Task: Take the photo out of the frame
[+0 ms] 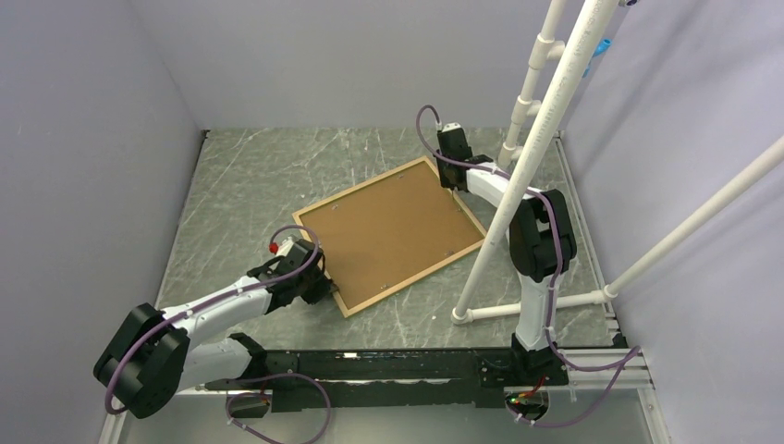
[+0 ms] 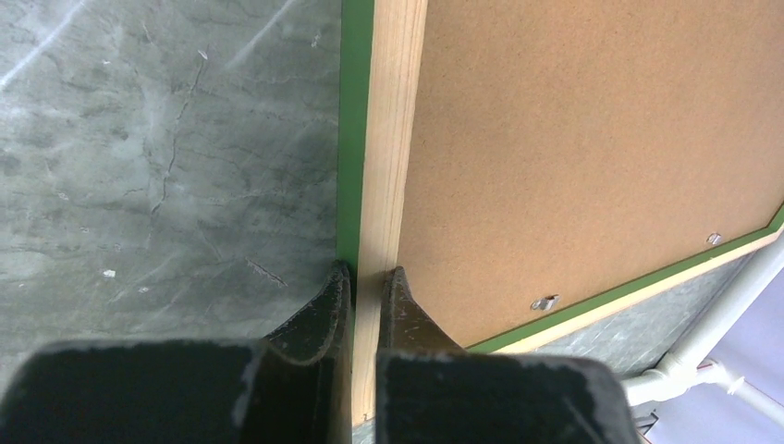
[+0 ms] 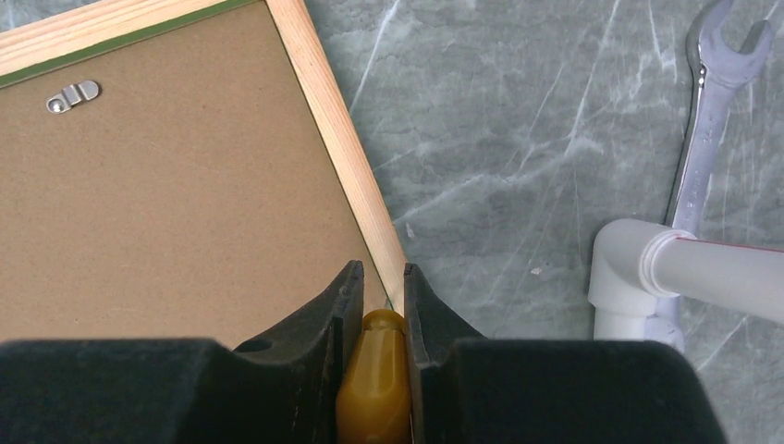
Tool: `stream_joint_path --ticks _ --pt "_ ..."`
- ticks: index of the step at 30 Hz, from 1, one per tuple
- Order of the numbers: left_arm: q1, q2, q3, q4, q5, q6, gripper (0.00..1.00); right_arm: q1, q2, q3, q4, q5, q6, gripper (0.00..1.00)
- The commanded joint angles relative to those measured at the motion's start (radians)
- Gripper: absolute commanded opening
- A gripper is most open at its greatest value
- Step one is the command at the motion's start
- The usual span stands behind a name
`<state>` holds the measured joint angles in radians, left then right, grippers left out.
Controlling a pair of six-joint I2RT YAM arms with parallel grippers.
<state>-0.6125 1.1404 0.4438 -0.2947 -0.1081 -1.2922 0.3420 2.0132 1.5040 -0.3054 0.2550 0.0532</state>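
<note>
The frame (image 1: 416,276) lies face down on the table, its light wood rim (image 2: 388,139) and green edge showing. A brown backing board (image 1: 388,231) fills it, so the photo is hidden underneath. My left gripper (image 2: 367,276) is shut on the rim at the frame's near left side (image 1: 319,282), one finger outside and one on the board. My right gripper (image 3: 381,273) is at the frame's far right side (image 1: 453,180), over the rim (image 3: 333,139). It is shut on an amber tool handle (image 3: 374,379) whose tip points at the rim's inner edge.
Small metal clips (image 2: 545,302) (image 3: 72,94) hold the backing board at its edges. A white PVC pipe stand (image 1: 527,157) rises just right of the frame, its foot (image 3: 684,277) near my right gripper. A steel wrench (image 3: 707,102) lies beside that foot.
</note>
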Motion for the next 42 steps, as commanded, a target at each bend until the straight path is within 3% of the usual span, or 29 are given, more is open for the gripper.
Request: stream_joint_path --ticks 1,8,22,28,34,42 --pt "0.008 0.027 -0.025 -0.175 -0.131 0.007 0.00 0.003 -0.018 -0.044 -0.128 0.082 0.042 0.00" --pt "0.009 0.032 -0.027 -0.164 -0.135 0.007 0.00 0.005 -0.040 -0.078 -0.168 0.151 0.080 0.00" --pt "0.008 0.047 -0.030 -0.144 -0.134 0.002 0.00 0.017 -0.091 -0.149 -0.218 0.108 0.128 0.00" --pt "0.008 0.039 -0.030 -0.151 -0.134 0.001 0.00 0.016 -0.099 -0.165 -0.228 0.013 0.160 0.00" --pt "0.008 0.029 -0.042 -0.135 -0.130 -0.002 0.00 0.011 -0.157 -0.216 -0.119 -0.078 0.174 0.00" --pt "0.009 -0.008 -0.054 -0.133 -0.135 0.002 0.00 -0.079 -0.287 -0.264 0.029 -0.404 0.271 0.00"
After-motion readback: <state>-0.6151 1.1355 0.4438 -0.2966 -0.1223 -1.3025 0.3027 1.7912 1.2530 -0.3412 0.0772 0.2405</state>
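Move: The screwdriver in the right gripper has its tip at the inner edge of the frame's right rail. The metal tab to bring it to lies about 5 cm back, 2 cm right and 6 cm below the right hand. Of its neighbours, the far tab is some 5 cm ahead and 10 cm left of that hand, the near tab about 15 cm back and 1 cm left. From the left hand the target tab is about 17 cm ahead and 26 cm right, roughly level. Keep the screwdriver in the right gripper and draw it back and to the right, following the frame's right rail to the metal tab, with hardly any change in height. Then carry on back and turn leftward past the tab, over the backing board, rolling the hand's left side up some 10 degrees; about 7 cm back in all. Hold the left gripper still, pinching the frame's left rail. ##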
